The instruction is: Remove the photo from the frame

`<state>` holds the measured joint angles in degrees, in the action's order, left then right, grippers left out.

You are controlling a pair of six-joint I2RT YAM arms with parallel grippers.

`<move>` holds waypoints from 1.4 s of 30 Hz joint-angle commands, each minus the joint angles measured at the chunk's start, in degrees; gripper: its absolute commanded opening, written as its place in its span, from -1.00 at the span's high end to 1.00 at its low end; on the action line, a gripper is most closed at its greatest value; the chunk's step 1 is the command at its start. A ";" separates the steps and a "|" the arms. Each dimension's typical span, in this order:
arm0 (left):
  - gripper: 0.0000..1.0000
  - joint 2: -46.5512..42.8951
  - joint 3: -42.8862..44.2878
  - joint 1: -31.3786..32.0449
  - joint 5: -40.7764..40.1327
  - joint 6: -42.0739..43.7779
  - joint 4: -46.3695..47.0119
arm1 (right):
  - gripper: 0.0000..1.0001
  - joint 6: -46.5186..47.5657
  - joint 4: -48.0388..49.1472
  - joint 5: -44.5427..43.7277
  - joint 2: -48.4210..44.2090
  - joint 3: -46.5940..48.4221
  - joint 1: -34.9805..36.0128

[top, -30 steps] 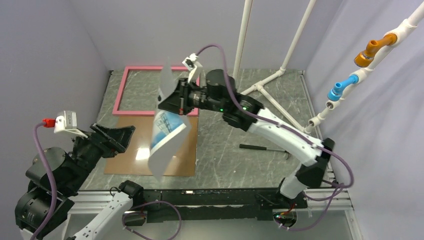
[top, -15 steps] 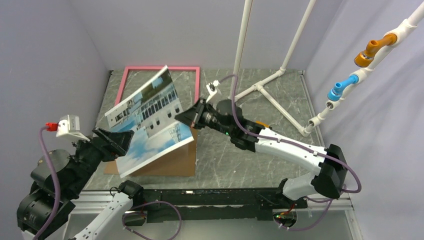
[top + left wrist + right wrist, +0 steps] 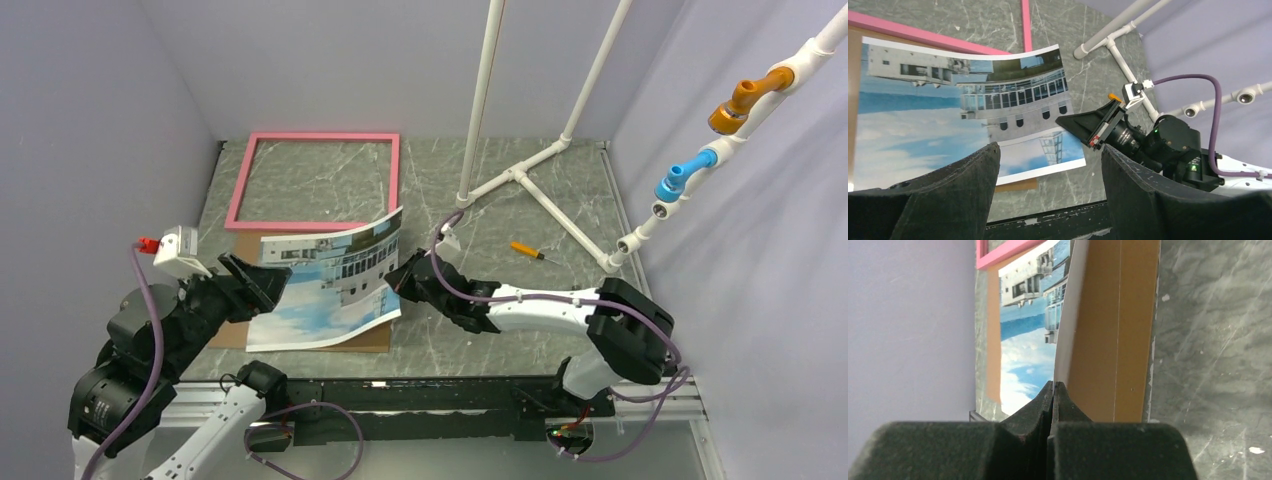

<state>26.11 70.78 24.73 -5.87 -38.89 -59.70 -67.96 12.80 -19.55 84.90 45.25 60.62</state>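
The photo (image 3: 322,288), a print of a white ship under blue sky, lies picture-up on the brown backing board (image 3: 372,338), its right edge still curled up. My right gripper (image 3: 396,280) is shut on that right edge; in the right wrist view its jaws (image 3: 1054,390) pinch the white edge of the photo (image 3: 1028,340). The empty pink frame (image 3: 313,139) lies flat at the back left. My left gripper (image 3: 262,282) hovers open and empty over the photo's left part; the left wrist view shows the photo (image 3: 938,120) and the frame (image 3: 923,35).
A white pipe stand (image 3: 520,175) rises at the back right, its feet spreading over the table. An orange-handled screwdriver (image 3: 527,250) lies right of the right gripper. Purple walls close in left, back and right.
My right gripper has swung the photo down from hanging upright in the air to lying almost flat on the backing board, moving forward and lower. The left arm shifted a little right.
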 commanded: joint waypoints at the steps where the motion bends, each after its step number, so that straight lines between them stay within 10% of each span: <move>1: -0.53 -0.98 -0.78 0.12 1.56 -1.60 3.05 | 1.00 -5.18 3.39 -5.13 3.34 0.32 2.46; 22: -0.53 -1.32 -5.48 0.14 4.86 -3.63 5.02 | 1.00 -16.05 -2.23 -14.55 18.51 9.87 7.36; 33: -0.54 -1.98 -8.68 0.14 5.34 -3.79 6.19 | -0.57 -0.94 -6.85 -10.86 7.90 0.59 7.87; 42: -0.55 -2.25 -9.26 0.14 4.88 -1.66 5.25 | -0.90 27.33 -24.91 -12.02 -20.45 -9.87 7.65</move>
<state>24.82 61.82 24.73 -1.30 -41.58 -55.90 -54.26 -2.13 -29.50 78.39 39.55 68.29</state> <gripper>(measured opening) 0.772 0.939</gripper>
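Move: The right hand holds the photo by its right edge, with the photo's middle about 16 cm to its left and 2 cm lower. The brown backing board it goes down onto has its middle some 21 cm to the left, 1 cm back and 10 cm below; the empty pink frame lies about 28 cm ahead and 22 cm to the left, also on the table. From the left hand the board is about 10 cm ahead, 4 cm left and 31 cm below. Down by about 8 cm goes the right hand, drawing back slightly and then easing left, bringing the photo's held edge to the board, where the fingers spread wide and let go. Empty, it then swings roughly 10 cm right, also back and a little up, away from the photo, fingertips tipping down. The open left hand sinks about 4 cm overhead, drifting right. ##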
